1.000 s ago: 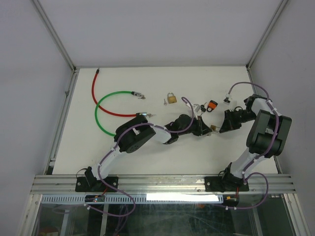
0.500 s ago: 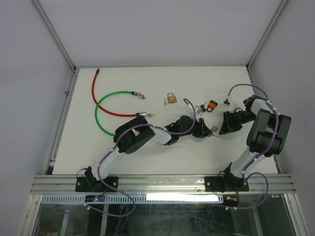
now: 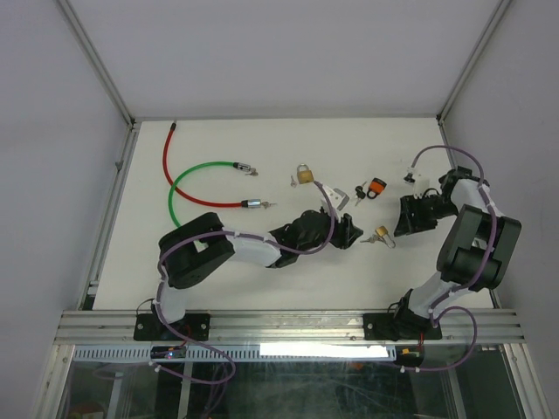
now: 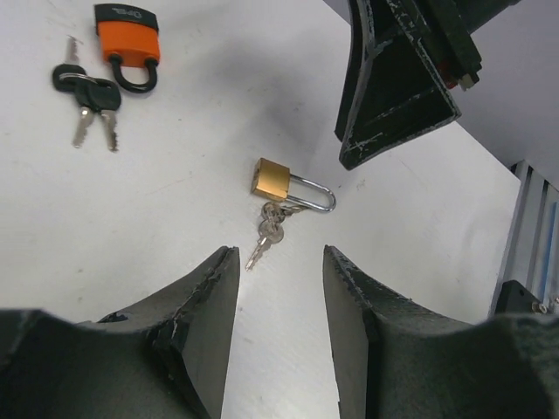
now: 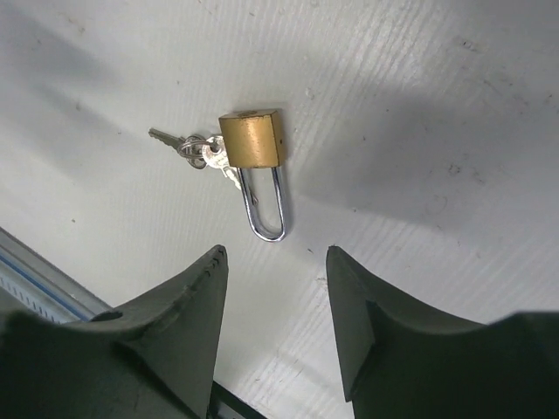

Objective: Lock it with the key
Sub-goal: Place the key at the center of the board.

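A small brass padlock (image 3: 382,234) with a bunch of silver keys lies flat on the white table between my two grippers. In the left wrist view its brass body (image 4: 273,178) lies just beyond my open left gripper (image 4: 278,253), with the keys (image 4: 269,229) on the near side. In the right wrist view the shackle (image 5: 265,209) points toward my open right gripper (image 5: 275,253), and the keys (image 5: 196,150) lie against the body (image 5: 251,140). Neither gripper touches the padlock. From above, the left gripper (image 3: 354,231) is left of it and the right gripper (image 3: 403,218) is right of it.
An orange padlock (image 3: 376,186) and black-headed keys (image 3: 361,193) lie just behind the brass padlock. A second brass padlock (image 3: 304,174) lies further back left. A green cable (image 3: 188,188) and a red cable (image 3: 175,175) curve over the left side.
Both grippers have opened and let go of the padlock and keys, which now lie on the table. The left arm has drawn back to the left; the right gripper has backed off slightly.
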Action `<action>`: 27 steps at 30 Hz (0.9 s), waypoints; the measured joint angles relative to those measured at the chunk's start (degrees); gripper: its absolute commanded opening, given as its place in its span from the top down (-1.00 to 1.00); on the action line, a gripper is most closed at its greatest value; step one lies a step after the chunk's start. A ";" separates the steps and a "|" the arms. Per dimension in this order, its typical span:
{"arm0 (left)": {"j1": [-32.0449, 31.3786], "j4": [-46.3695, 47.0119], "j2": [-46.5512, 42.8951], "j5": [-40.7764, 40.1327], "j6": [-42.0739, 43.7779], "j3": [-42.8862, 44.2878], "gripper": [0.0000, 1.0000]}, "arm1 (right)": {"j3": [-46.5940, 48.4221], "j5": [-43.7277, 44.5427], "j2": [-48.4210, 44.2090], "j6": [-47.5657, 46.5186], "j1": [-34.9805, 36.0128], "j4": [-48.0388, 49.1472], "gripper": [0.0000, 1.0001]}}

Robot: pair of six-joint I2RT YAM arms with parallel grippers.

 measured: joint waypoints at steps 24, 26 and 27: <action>0.09 5.84 -29.64 0.37 17.73 -30.01 -0.67 | 7.85 -18.36 -24.96 -4.48 8.31 -4.70 -0.06; 0.46 6.69 -30.71 0.37 17.66 -31.71 -0.73 | 7.85 -20.02 -26.73 -1.79 13.05 -2.36 -0.09; 0.68 7.10 -31.12 0.42 17.59 -32.41 -0.74 | 7.82 -20.79 -27.34 -0.37 15.50 -0.92 -0.09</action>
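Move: Both hands are empty. From the right hand the small brass padlock lies some 4 cm to the left, 2 cm back and 4 cm below, its keys about 7 cm left and 4 cm back. At the same table level, the orange padlock is roughly 14 cm ahead and 6 cm left, the black-headed keys 12 cm ahead and 12 cm left. The small brass padlock is about 10 cm right of the left hand, 1 cm back and 8 cm below. Right hand rises some 18 cm from the padlock, then swings left; left hand retreats 13 cm leftward, opening. ##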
